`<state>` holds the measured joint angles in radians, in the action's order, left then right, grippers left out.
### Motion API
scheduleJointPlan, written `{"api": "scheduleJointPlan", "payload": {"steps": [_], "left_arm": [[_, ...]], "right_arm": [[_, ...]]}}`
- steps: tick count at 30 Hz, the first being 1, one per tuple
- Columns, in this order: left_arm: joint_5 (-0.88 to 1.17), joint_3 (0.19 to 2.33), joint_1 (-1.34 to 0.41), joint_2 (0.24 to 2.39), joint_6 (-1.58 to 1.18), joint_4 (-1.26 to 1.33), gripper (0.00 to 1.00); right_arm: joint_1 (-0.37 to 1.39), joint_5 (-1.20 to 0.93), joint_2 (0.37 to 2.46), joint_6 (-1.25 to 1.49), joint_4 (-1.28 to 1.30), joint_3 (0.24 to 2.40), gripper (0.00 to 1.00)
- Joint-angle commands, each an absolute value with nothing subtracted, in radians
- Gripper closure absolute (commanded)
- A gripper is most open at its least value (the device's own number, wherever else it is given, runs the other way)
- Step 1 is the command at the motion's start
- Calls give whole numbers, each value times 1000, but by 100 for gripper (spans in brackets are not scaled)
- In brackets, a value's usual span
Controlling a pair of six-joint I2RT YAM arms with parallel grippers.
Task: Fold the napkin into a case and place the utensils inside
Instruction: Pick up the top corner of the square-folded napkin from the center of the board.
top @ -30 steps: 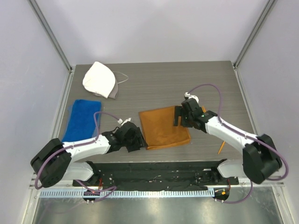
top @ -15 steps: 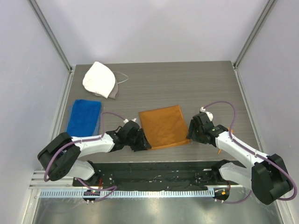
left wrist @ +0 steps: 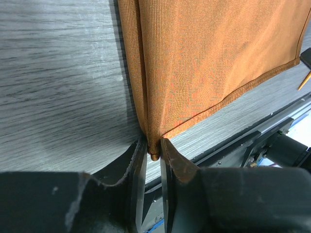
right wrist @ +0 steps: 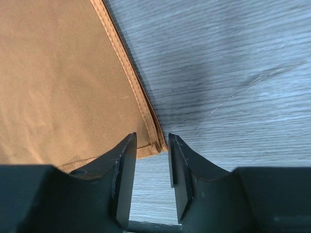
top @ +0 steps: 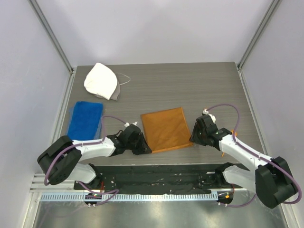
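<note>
The rust-orange napkin lies flat as a folded, roughly square piece on the table. My left gripper is shut on its near-left corner; in the left wrist view the gripper pinches a bunched fold of the napkin. My right gripper is at the near-right corner. In the right wrist view it is open, and the hemmed corner of the napkin lies between its jaws, unclamped. A thin orange utensil tip shows at the right edge; the rest of the utensils are hidden.
A blue towel lies left of the napkin. A white rounded cloth cap sits at the far left. The black base rail runs along the table's near edge, just behind both grippers.
My right gripper has moved from the napkin's far-right corner down to its near-right corner. My left gripper has shifted slightly right, still holding the near-left corner.
</note>
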<state>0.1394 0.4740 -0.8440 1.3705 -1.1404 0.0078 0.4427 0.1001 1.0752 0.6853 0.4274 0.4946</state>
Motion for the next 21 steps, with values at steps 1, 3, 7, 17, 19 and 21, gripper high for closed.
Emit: {"api": "scheduleJointPlan", "payload": {"steps": [1, 3, 7, 17, 19, 21], "left_arm": [[92, 410, -851, 1405, -1112, -140, 78], [97, 407, -851, 1405, -1114, -132, 78], [100, 405, -851, 1419, -1112, -127, 78], [106, 402, -851, 1430, -1114, -120, 78], [104, 400, -851, 1431, -1114, -120, 78], [104, 396, -851, 1431, -1114, -118, 79]], "right_arm": [[437, 63, 1068, 701, 387, 474, 61], [437, 60, 1063, 706, 385, 466, 62], [439, 60, 1054, 709, 383, 456, 66], [439, 60, 1032, 707, 385, 456, 80], [439, 58, 1022, 709, 385, 457, 82], [437, 69, 1011, 704, 391, 463, 82]]}}
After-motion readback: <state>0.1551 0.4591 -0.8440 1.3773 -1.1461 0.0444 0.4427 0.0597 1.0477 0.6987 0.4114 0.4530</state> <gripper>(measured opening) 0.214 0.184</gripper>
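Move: The napkin's near right corner, its upper layer, is almost between the right fingertips: about 1 cm back from them and 1 cm below. The napkin's middle lies some 6 cm ahead and 10 cm to the left. The fork lies roughly 9 cm ahead and 8 cm to the right, and the spoon about 15 cm to the right, level with the hand. From the left hand, that same corner is about 18 cm to the right and 3 cm ahead. Ease the right gripper down and back about 1 cm each onto the near right corner, keeping the wrist nearly still. Close the fingers steadily from half open to nearly shut, pinching the upper layer at the fingertips and coming up about half a centimetre as they close. Hold the left gripper where it is, still gripping the near left corner. ##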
